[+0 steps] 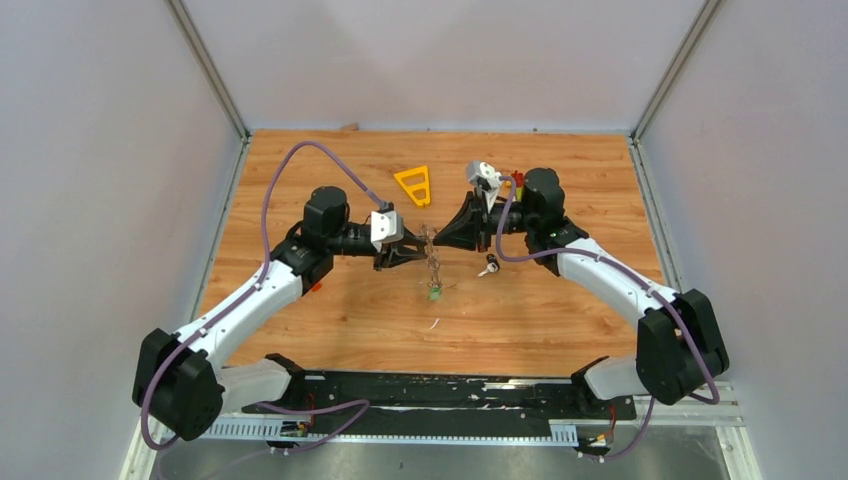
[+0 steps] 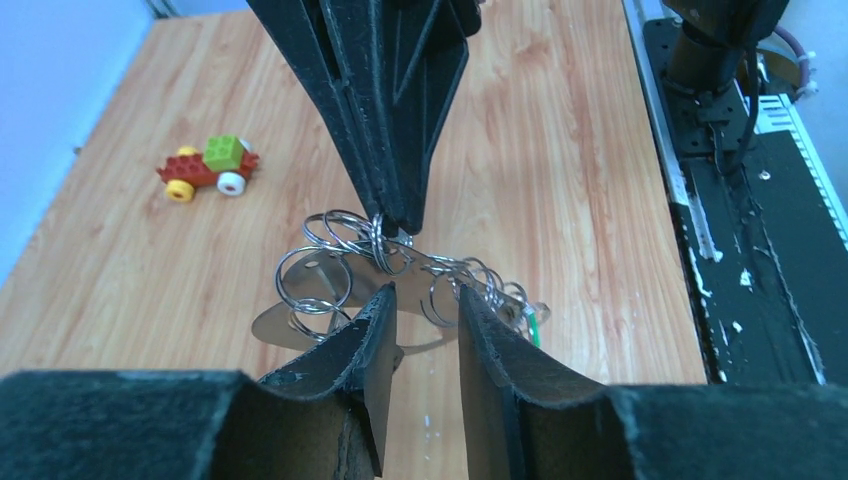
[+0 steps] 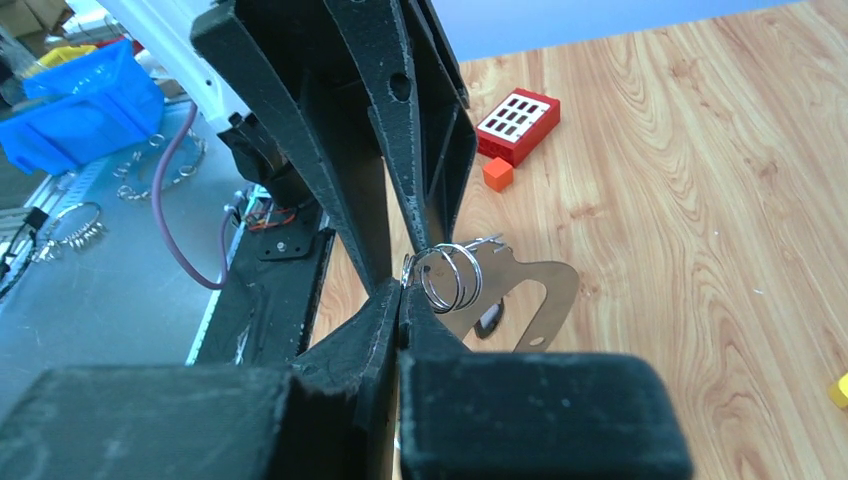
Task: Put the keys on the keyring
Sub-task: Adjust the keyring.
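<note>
The keyring [image 2: 300,322], a flat silver loop, hangs in the air at mid-table between both grippers; it also shows in the right wrist view [image 3: 545,285]. My left gripper [image 2: 425,303] is open at it, jaws a little apart. My right gripper [image 3: 403,288] is shut on small split rings [image 3: 450,275] at the loop's top. In the top view the left gripper [image 1: 416,249] and the right gripper [image 1: 434,238] meet tip to tip. A string of rings and keys with a green tag [image 1: 435,292] dangles below. One key with a black tag [image 1: 489,266] lies on the table.
A yellow triangle frame [image 1: 413,185] lies behind the grippers. A red-green-yellow toy block car [image 2: 208,168] sits to the far side. A red grid block [image 3: 517,124] and an orange cube [image 3: 497,174] lie near the left arm. Black rail at the near edge [image 1: 450,385].
</note>
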Robot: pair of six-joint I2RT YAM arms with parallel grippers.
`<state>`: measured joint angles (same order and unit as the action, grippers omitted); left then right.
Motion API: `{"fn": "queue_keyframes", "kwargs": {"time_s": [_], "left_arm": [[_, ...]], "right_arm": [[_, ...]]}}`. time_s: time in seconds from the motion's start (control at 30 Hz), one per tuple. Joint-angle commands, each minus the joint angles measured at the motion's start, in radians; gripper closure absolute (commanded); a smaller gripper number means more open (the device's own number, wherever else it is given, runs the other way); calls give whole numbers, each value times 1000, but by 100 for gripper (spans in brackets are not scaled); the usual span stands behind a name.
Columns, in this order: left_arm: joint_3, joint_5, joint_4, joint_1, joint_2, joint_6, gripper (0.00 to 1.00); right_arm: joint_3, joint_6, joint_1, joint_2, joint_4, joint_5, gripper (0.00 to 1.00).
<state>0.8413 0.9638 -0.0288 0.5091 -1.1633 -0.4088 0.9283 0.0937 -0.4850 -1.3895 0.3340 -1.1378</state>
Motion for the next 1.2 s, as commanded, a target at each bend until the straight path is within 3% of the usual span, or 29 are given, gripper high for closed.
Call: {"fn": "queue_keyframes", "kwargs": {"time_s": [0.0, 0.7, 1.17], "left_arm": [[-13, 22, 175, 0, 24, 70, 64], [-74, 106, 341, 0, 15, 202, 83], [-75, 79, 395, 0, 17, 253, 85]], "right_arm": [[-4, 119, 5, -1, 165, -53, 100], [-18, 158, 15, -17, 217, -50, 100], [-13, 134, 19, -31, 191, -53, 100]]}}
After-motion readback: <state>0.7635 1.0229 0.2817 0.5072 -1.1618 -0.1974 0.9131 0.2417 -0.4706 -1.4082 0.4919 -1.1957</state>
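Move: The keyring's ring is already pinched in the right hand's shut fingertips; from the left hand it sits about 2 cm to the right, 1 cm ahead and 2 cm higher. The metal plate hangs under it, its middle about level with the left hand fore and aft, 2 cm to its right and 3 cm below, with the green key tag about 6 cm back, 2 cm right and 5 cm below that hand. The left hand comes up about 2 cm and edges 1 cm to the right, in towards the ring at the right fingertips, its fingers levelling out by some 10 degrees and narrowing steadily from partly open to a small gap, so that the tips seem to close on the lower part of the ring. The right hand keeps its pinch on the ring and lifts about 1 cm at the start, then holds still there to present it. ##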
